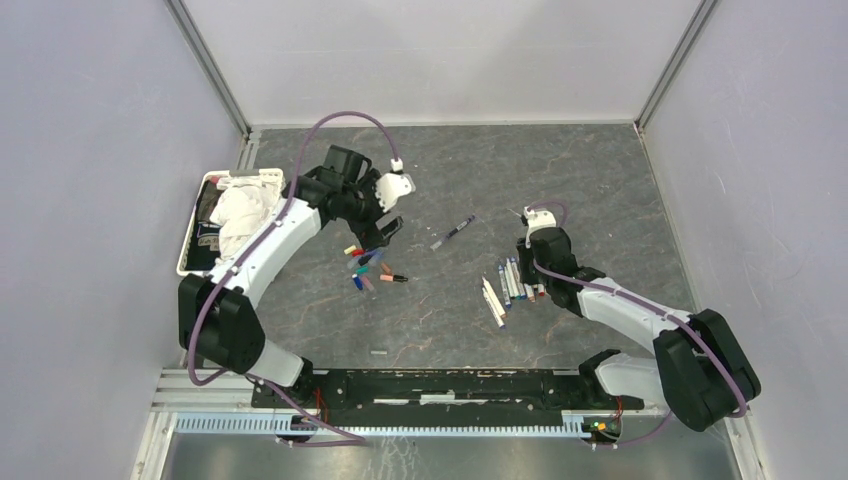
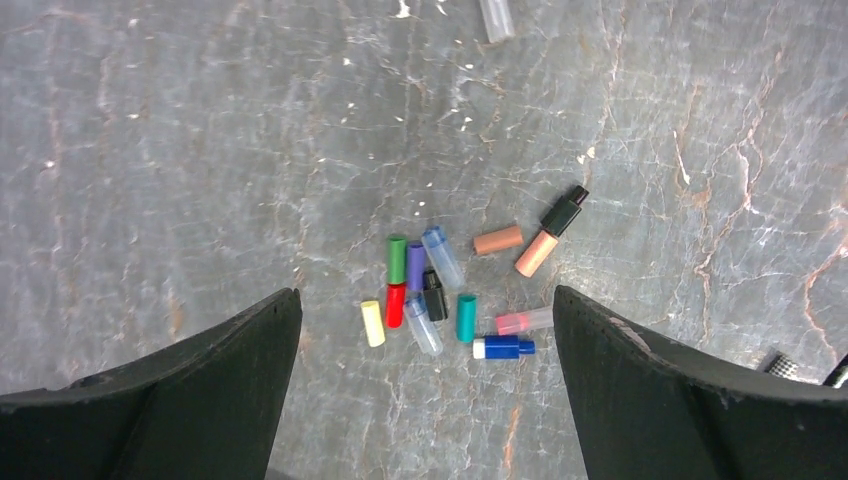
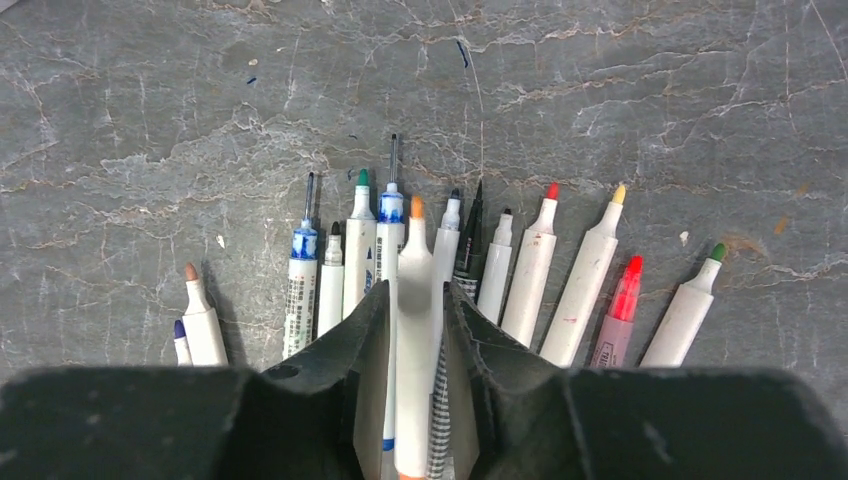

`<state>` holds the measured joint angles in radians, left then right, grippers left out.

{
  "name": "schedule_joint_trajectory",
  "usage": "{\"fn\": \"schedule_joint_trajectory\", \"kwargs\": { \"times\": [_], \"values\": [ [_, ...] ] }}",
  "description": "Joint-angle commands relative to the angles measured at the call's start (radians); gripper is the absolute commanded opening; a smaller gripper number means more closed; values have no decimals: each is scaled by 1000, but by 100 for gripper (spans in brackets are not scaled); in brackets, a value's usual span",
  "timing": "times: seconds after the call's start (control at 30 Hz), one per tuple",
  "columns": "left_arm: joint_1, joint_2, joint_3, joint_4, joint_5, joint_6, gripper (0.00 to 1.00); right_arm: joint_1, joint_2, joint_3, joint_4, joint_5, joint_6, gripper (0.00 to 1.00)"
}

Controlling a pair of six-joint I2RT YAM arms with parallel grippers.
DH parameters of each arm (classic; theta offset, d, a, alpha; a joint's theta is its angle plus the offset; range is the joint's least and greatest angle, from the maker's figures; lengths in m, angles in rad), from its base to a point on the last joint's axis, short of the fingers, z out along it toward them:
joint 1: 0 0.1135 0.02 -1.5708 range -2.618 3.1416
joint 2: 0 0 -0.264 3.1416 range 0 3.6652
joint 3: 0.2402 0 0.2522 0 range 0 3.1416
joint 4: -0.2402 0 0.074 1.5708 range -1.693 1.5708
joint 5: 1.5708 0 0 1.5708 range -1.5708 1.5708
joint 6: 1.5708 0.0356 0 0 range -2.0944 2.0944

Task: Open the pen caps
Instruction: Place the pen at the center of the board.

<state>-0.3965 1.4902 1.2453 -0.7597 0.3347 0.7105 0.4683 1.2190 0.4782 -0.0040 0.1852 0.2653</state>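
Observation:
Several loose pen caps lie in a small pile on the grey table: yellow, red, green, purple, black, teal, blue, orange and clear ones. My left gripper hangs open above this pile with nothing between its fingers. Several uncapped pens with white barrels lie side by side, coloured tips pointing away in the right wrist view. My right gripper is low over this row. An orange-tipped pen sits between its jaws, blurred, with thin gaps at both sides.
A white basket holding cloth stands at the left wall. One lone pen with a dark end lies between the pile and the row. A small clear tube lies apart from the pile.

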Motion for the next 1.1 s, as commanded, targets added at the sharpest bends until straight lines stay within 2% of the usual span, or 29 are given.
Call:
{"fn": "schedule_joint_trajectory", "kwargs": {
  "times": [0.0,0.3,0.4,0.53,0.7,0.83,0.87,0.9,1.07],
  "values": [
    [28,-49,94,-106,28,-88,100,-6,-6,-1,40,15,8,33],
    [38,-86,106,-121,33,-102,100,-4,-36,7,25,-5,8,31],
    [53,-91,111,-124,50,-121,100,-4,-24,69,23,-20,-31,36],
    [84,-102,116,-118,60,-130,100,-4,87,216,11,-109,-106,46],
    [106,-111,104,-144,90,-121,100,-5,279,403,17,-330,-244,55],
    [111,-122,73,-164,114,-106,100,-3,386,467,97,-491,-421,59],
    [113,-125,65,-165,117,-101,100,-2,410,486,109,-509,-451,66],
    [114,-127,61,-167,119,-98,100,-2,433,507,109,-532,-475,68],
    [117,-127,59,-191,135,-84,100,-2,612,710,-22,-666,-582,69]
  ]
}}
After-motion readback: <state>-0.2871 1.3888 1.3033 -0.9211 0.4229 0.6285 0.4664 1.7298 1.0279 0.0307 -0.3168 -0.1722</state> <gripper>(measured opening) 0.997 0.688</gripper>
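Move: The purple pen with the clear cap lies about 15 cm to my right hand's left and some 9 cm ahead, a couple of centimetres lower. The orange-tipped marker is right between that hand's loosened fingers, and the loose white markers lie about 7 cm left and 6 cm back of the hand. From my left hand, the purple pen is roughly 14 cm right, 4 cm ahead and 13 cm down. I hold my right hand still over the row for a moment, the already loosened fingers astride the orange-tipped marker, then lift clear and arc left and forward, about 16 cm, to the purple pen, dipping slightly at the end. On the way I open the fingers wider and turn the wrist nearly 40 degrees counter-clockwise. My empty left hand, still wide open, rises about 4 cm and drifts a little left. ##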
